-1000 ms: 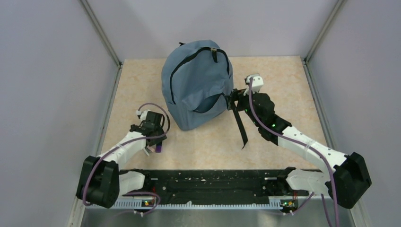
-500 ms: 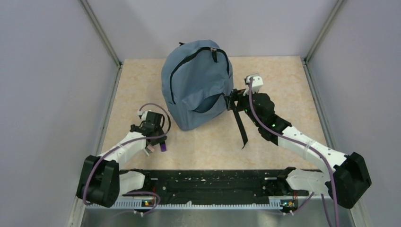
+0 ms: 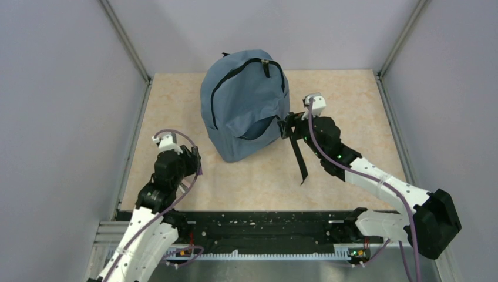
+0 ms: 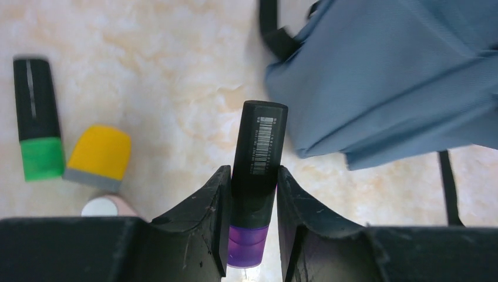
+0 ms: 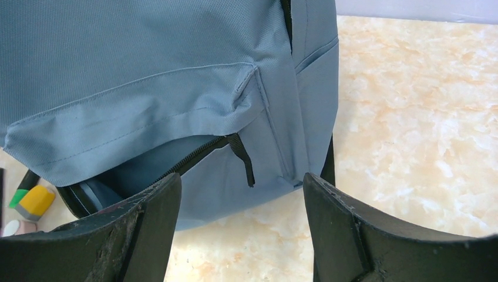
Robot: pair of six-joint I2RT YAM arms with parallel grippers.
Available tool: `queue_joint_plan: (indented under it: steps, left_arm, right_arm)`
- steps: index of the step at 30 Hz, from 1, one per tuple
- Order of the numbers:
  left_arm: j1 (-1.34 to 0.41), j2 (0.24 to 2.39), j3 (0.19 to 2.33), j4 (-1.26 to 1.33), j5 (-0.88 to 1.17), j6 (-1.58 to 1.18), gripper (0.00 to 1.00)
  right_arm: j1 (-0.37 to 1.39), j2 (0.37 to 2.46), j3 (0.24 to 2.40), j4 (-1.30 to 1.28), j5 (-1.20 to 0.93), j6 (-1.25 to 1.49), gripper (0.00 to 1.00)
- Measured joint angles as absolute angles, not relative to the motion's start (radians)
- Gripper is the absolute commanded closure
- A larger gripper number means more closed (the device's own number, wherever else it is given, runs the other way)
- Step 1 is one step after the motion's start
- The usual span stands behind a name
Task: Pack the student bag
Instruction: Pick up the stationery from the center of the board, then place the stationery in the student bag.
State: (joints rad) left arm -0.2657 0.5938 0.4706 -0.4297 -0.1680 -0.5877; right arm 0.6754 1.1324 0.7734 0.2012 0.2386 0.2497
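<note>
The student bag (image 3: 244, 100), a grey-blue backpack, lies at the back centre of the table with a black strap (image 3: 298, 158) trailing toward me. My left gripper (image 4: 252, 179) is shut on a black marker with a purple cap (image 4: 258, 147), held above the table just left of the bag's lower corner (image 4: 376, 88); in the top view this gripper (image 3: 191, 160) hovers left of the bag. My right gripper (image 5: 241, 197) is open and holds nothing. It faces the bag's front pocket, whose zipper (image 5: 194, 155) gapes open with the pull tab (image 5: 244, 161) hanging. In the top view it (image 3: 288, 126) sits at the bag's right edge.
On the table left of the held marker lie a black-and-green highlighter (image 4: 36, 123), a yellow-and-grey piece (image 4: 98, 155) and a small pink-white item (image 4: 106, 205). Grey walls enclose the tabletop (image 3: 352, 100) on three sides.
The left gripper has closed on the purple-capped marker and lifted it off the table, the arm rising and pulling back to the left. The right arm has stayed put.
</note>
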Motion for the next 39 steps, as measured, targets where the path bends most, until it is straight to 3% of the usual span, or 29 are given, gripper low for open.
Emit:
queue_joint_plan:
  steps: [7,15,22,30,39]
  left_arm:
    - [-0.268,0.48,0.585,-0.408,0.055,-0.402,0.88]
    - [-0.384,0.628,0.808,-0.229,0.345,-0.224,0.9]
    - [-0.599,0.934,0.947,-0.065,0.352,-0.041,0.91]
    - [-0.607,1.238,0.949,0.182,0.314,0.07,0.91]
    - [-0.605,1.316,0.945,0.297,0.274,0.084,0.91]
  right_arm:
    - [0.675,1.117,0.738,0.218,0.237,0.247,0.26]
    - [0.675,1.028,0.711,0.224,0.236,0.247,0.26]
    - [0.675,0.983,0.698,0.234,0.239,0.244,0.26]
    - [0.675,0.953,0.68,0.229,0.239,0.245,0.26]
    - [0.675,0.915,0.68,0.227,0.242,0.244,0.26]
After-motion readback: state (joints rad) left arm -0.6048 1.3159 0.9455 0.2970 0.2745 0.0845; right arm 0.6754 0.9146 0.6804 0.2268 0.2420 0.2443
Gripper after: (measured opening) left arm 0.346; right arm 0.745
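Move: The bag's open front pocket lies about 13 cm ahead of the left hand, which already holds the purple marker, and 23 cm to its right, near its height. The yellow sharpener is level with the hand, 7 cm left; the green marker is 3 cm ahead, 10 cm left; the pink-white item is 6 cm back, 4 cm left, all some 12 cm below. From the right hand, the pocket is 4 cm ahead, 10 cm left and 10 cm below. The purple marker, kept pinched in the left gripper, is swept about 23 cm right towards the bag's pocket, climbing some 20 cm, then going forward over 10 cm while sinking about 6. The wrist swings clockwise and its fingers lift almost level, pointing forward-right. The empty right hand, staying open, eases up, back and right about 5 cm, away from the pocket. ##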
